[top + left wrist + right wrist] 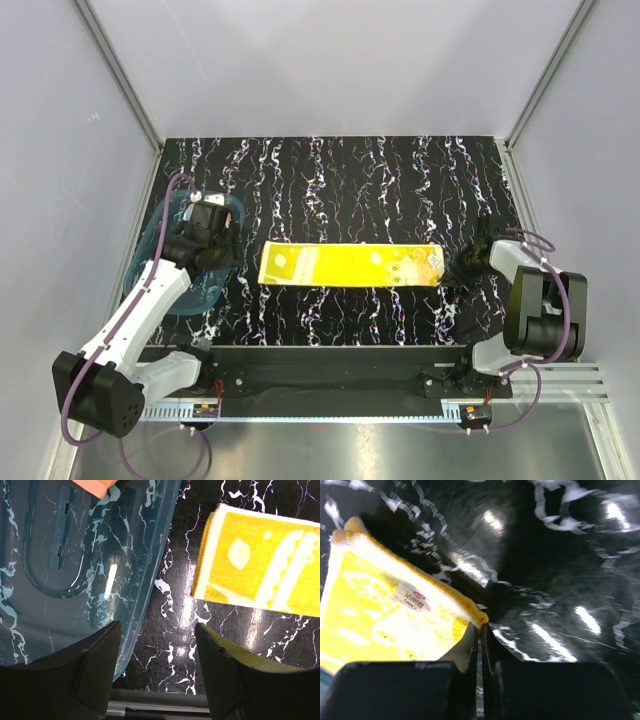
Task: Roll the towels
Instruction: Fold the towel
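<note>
The yellow towel (350,265) lies flat as a long strip across the middle of the black marbled table. My right gripper (462,268) sits at its right end. In the right wrist view the jaws (481,630) are shut on the near corner of the yellow towel (395,625), whose edge casts a shadow on the table. My left gripper (205,228) hovers open over the rim of the teal tray (160,240). Nothing is between its fingers (157,627), and the yellow towel's left end (260,575) lies ahead and to the right. A corner of the orange-pink towel (95,486) shows inside the tray.
The translucent teal tray (60,555) stands at the table's left edge with its rim beside the left fingers. Grey walls with metal rails close in the back and both sides. A black rail with the arm bases runs along the near edge.
</note>
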`<state>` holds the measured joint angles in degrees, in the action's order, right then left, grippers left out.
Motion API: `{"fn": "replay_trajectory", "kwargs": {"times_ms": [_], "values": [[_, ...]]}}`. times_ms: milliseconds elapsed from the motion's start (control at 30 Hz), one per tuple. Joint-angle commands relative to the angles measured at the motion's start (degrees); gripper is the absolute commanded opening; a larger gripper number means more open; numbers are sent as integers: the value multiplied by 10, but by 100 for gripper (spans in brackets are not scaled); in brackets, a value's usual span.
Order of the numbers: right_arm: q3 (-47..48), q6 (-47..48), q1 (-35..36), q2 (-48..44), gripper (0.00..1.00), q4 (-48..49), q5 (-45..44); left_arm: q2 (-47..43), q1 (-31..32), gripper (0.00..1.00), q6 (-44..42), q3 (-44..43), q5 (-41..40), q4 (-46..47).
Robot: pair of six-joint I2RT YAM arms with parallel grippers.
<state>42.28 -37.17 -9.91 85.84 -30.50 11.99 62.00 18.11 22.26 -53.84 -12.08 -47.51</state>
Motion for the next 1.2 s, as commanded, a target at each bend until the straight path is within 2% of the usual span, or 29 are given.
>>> {"fn": "replay_trajectory", "kwargs": {"times_ms": [0,267,400,433,600,867,1167], "values": [[34,17,-3,-28,0,-40,-100,0,-3,65,-10,0,-6,20],[111,36,32,-71,0,-120,-198,-1,-3,65,-13,1,-1,22],[168,42,94,-56,0,-158,-250,-2,-7,65,-15,1,5,23],[179,41,130,-50,0,-166,-261,-2,-8,65,-15,0,6,23],[247,32,226,-17,0,-211,-311,-1,-13,65,-18,1,12,25],[353,7,399,27,0,-260,-340,4,-24,64,-20,0,19,25],[511,-7,524,132,0,-309,-357,6,-30,64,-20,1,16,25]]}}
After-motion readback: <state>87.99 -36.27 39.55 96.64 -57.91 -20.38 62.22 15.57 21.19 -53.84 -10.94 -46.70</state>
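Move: The right hand already pinches the yellow towel's near right corner at table level. The towel's middle is about 23 cm left and 5 cm ahead of it. The towel's left end lies roughly 46 cm left and 5 cm ahead, with the blue tray's middle beyond it, some 64 cm left and 7 cm ahead of the hand. From the left hand, the towel's left end is about 6 cm to the right, 4 cm ahead and 14 cm below. To the right first, about 3.5 cm and low, the right hand drags the towel by its pinched near right corner. Then it climbs to some 15 cm above its start, edging forward, and sweeps quickly back over the towel towards its left end, finishing about 19 cm left of where it began. It turns counter-clockwise and tilts as it goes, its fingers shut on the corner throughout. ##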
